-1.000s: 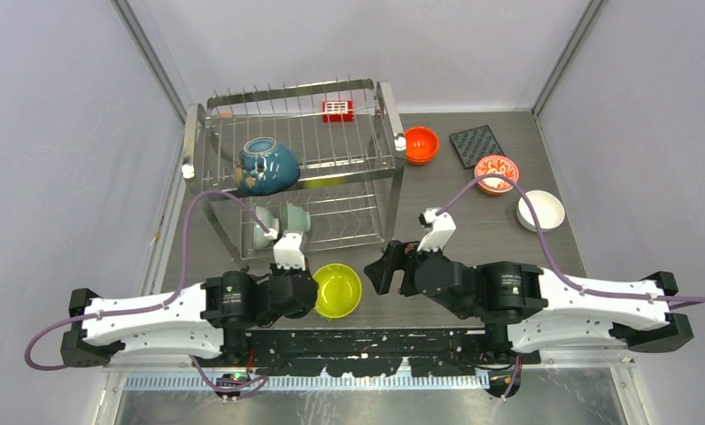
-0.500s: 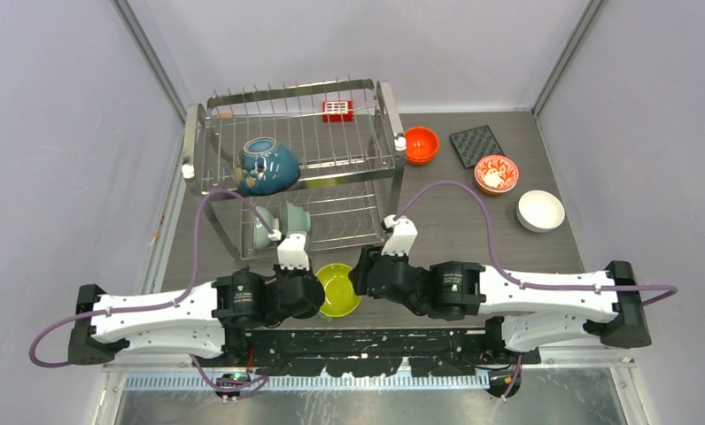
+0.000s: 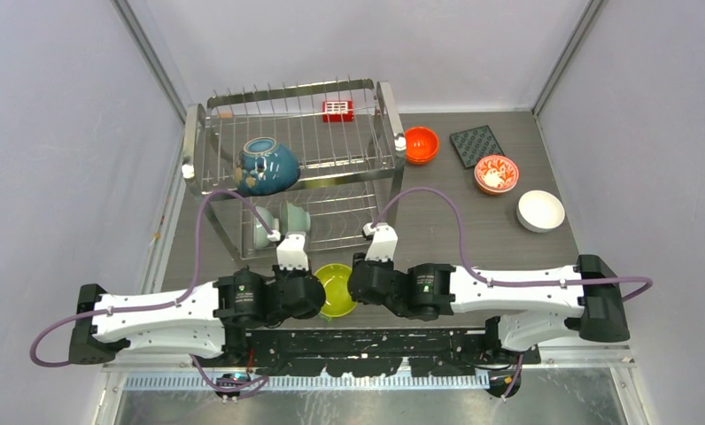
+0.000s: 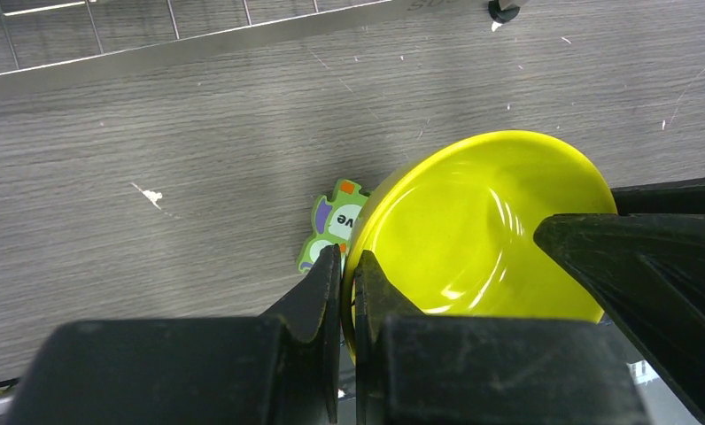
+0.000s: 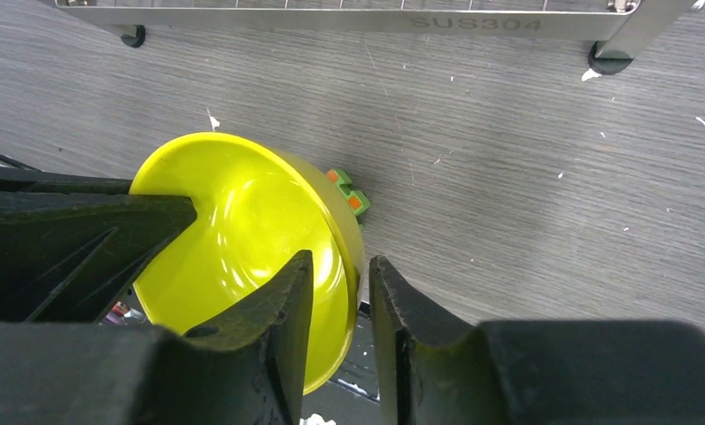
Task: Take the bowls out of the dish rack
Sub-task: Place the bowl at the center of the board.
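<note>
A yellow-green bowl [image 3: 336, 288] hangs tilted just above the table in front of the dish rack [image 3: 386, 106]. My left gripper [image 4: 347, 261] is shut on the left rim of this bowl [image 4: 482, 230]. My right gripper [image 5: 342, 266] straddles the opposite rim of the bowl [image 5: 243, 230]. One of its fingers is inside, one outside, and slim gaps still show. A dark teal-blue bowl [image 3: 267, 166] lies on the rack's upper tier. Two pale green bowls sit on the lower tier, partly hidden by my left wrist.
An orange bowl [image 3: 422, 144], a red-flowered bowl [image 3: 496, 173] and a white bowl [image 3: 541, 211] stand on the table right of the rack, beside a dark square mat [image 3: 476, 144]. A green sticker [image 4: 331, 221] lies under the held bowl. The rack's front bar [image 5: 375, 22] runs close ahead.
My right arm has swung left to the yellow-green bowl, and its jaws have narrowed around the rim. The left gripper has kept its hold and barely moved.
</note>
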Controlling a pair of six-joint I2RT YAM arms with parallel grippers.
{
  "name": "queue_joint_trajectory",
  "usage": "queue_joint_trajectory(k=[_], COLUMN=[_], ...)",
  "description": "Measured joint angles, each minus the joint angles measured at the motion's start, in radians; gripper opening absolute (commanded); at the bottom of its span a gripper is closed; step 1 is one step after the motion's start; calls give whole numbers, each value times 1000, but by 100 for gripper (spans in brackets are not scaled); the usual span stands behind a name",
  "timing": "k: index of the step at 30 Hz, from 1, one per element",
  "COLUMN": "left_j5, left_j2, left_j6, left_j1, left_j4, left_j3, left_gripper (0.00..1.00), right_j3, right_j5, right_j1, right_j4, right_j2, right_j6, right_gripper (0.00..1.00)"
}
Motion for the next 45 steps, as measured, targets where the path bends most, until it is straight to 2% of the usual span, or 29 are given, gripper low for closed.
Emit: queue_joint_trajectory(k=[4,7,9,10,14,16,19,20,28,33,37,45], left_j5=[-1,-3,-3,-3,-4,-7,-10,-10,-15,-22,-26,-26], left_j2=[-2,-3,-3,-3,-11,-29,-61,-74,-210,-295,-314,-311], left_j6=[-2,-3,-3,-3,-4,-6,0,2,36,34,32,32], left_j1=[0,0,0,0,0,0,0,0,0,0,0,0], left_j4=[-5,-18,-20,-22,-21,-23,-29,-35,-94,-123,-135,-140], left_j3=[0,0,0,0,0,0,1,1,1,-13,-40,-63], left_gripper=[0,0,2,8,59,75,89,97,100,100,100,100], right_j3=[0,1,1,1,3,9,29,37,66,-8,-87,-171], right_j5=[-12,-18,-20,-23,-27,-31,-35,-35,-31,-48,-91,-140], right_j1=[0,0,-1,-1,-2,-1,-1,-1,-10,-87,-239,-660], right_j4=[0,-2,-4,-5,-11,-29,-76,-94,-314,-372,-386,-300], right_j2=[13,28,39,42,42,40,35,32,-9,-66,-159,-271], right_j6=[-5,-11,-16,-17,-18,-28,-61,-73,-177,-172,-158,-148], right_gripper=[18,2,1,1,1,1,1,1,1,1,1,1])
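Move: Just off to the right hand's left, about 6 cm from it to the middle and 3 cm lower, hangs the yellow bowl, its near rim between the open fingers. The green toy lies some 7 cm left of that hand, roughly level fore and aft, 13 cm below; the rack foot stands about 12 cm ahead and 8 cm right, equally low. From the left hand, which grips the opposite rim, the bowl's middle is about 6 cm right, 1 cm ahead and 2 cm down. Pinching the yellow bowl's right rim after sinking about 1.5 cm, the right hand takes it over; the left then opens wide, lets go of the left rim and backs off some 5 cm left, rising before settling partway down. The right carries the bowl about 20 cm right, lowering slightly and curving forward late, turning some 25 degrees clockwise. ##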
